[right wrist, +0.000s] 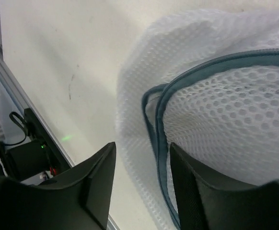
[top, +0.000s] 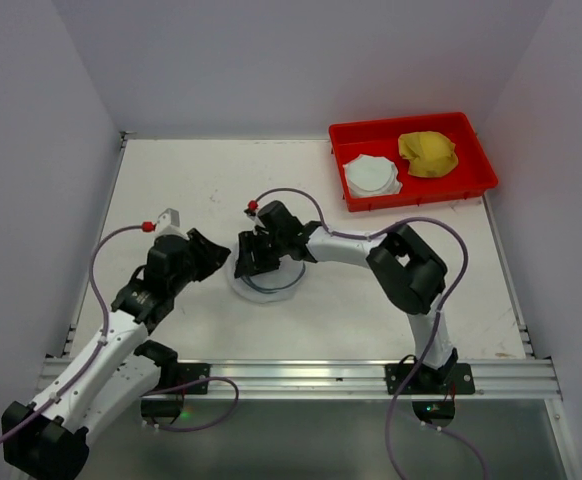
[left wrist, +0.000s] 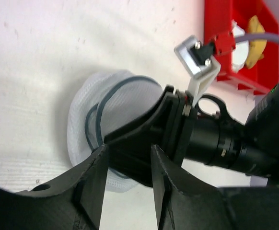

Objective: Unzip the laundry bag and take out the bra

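The laundry bag [top: 274, 290], a round white mesh pouch with a blue-grey zipper band, lies on the table's middle. It also shows in the left wrist view [left wrist: 81, 115] and fills the right wrist view [right wrist: 226, 110]. My right gripper [top: 255, 258] is open right over the bag's left part, and its jaws straddle the zipper band [right wrist: 159, 129] at the bag's edge [right wrist: 143, 149]. My left gripper [top: 217, 260] is open and empty just left of the bag, pointing at it [left wrist: 128, 152]. The bra does not show; I cannot see inside the mesh.
A red tray [top: 476, 185] stands at the back right, holding a white round bundle [top: 371, 175] and a yellow bundle [top: 428, 153]. The metal rail [top: 301, 375] runs along the near edge. Walls close in on the left, the back and the right.
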`<action>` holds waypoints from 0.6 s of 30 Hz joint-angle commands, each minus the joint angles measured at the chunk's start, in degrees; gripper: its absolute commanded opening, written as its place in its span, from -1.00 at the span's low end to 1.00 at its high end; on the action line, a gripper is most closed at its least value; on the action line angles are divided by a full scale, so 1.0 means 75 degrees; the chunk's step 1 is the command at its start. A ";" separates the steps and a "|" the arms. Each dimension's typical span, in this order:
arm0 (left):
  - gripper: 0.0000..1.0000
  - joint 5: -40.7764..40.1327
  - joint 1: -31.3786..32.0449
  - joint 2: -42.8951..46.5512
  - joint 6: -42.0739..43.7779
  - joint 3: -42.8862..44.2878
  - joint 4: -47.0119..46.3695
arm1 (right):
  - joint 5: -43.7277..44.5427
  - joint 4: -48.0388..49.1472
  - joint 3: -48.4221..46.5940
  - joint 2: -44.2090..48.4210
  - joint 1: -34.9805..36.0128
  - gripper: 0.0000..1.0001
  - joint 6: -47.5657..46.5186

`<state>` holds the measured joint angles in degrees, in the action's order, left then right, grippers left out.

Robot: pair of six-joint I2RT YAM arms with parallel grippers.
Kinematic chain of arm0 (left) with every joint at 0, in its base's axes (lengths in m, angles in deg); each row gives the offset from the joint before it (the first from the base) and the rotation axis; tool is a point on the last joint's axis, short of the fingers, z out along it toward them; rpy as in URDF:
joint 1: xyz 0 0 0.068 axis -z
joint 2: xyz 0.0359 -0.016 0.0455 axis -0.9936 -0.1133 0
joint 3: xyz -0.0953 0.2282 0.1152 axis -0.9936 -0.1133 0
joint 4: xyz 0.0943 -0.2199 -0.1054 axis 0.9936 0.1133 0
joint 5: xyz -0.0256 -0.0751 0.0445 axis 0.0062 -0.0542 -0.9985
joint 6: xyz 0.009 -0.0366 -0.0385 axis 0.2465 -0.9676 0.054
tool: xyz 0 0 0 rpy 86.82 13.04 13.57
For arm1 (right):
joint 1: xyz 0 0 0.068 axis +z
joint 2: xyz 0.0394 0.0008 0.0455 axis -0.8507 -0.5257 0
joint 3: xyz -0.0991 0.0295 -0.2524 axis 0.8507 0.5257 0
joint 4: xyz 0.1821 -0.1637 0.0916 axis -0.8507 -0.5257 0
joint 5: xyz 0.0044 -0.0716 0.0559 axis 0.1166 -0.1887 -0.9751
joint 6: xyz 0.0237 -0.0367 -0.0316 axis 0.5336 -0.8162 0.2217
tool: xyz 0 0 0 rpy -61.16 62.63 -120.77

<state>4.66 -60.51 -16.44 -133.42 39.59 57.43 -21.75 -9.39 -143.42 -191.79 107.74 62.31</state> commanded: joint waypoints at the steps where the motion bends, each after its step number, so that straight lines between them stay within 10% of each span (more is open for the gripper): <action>1: -0.10 -0.0709 -0.0064 -0.0101 0.0990 0.1100 0.1554 | 0.0604 -0.0608 -0.0126 0.1190 -0.0043 0.10 -0.0726; 8: 0.58 -0.0885 -0.0099 -0.0628 0.1730 0.2436 0.1908 | 0.1587 -0.2027 -0.1156 0.2433 -0.0101 0.86 -0.1570; 12: 0.98 -0.1142 -0.0228 -0.0968 0.2199 0.3267 0.2153 | 0.2538 -0.2438 -0.0633 0.3486 -0.0942 0.97 -0.1561; 18: 1.00 -0.2021 -0.0357 -0.0782 0.2880 0.3714 0.2529 | 0.4212 -0.2837 0.1289 0.6637 -0.2982 0.97 -0.1804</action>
<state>-5.13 -62.45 -23.76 -116.59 64.44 73.62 -0.51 -25.72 -138.33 -153.10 89.53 51.53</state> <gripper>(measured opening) 0.997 0.986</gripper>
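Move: The laundry bag lies on the table close under the right hand, its middle about 6 cm to the right, 3 cm ahead and 3 cm below. From that hand the red tray is some 43 cm to the right and 33 cm ahead, and the white cloth in it some 33 cm right and 29 cm ahead. From the left hand the bag lies about 10 cm right, 4 cm ahead and 11 cm below. The laundry bag is left lying as the right hand, already half open, rises about 20 cm from its left edge, then swings right some 20 cm and forward 9 cm towards the red tray, fingers spreading wide, tipping up and turning clockwise. The left hand also backs off, mainly up about 10 cm, a little left and forward, rolling its left side up and opening fully. ##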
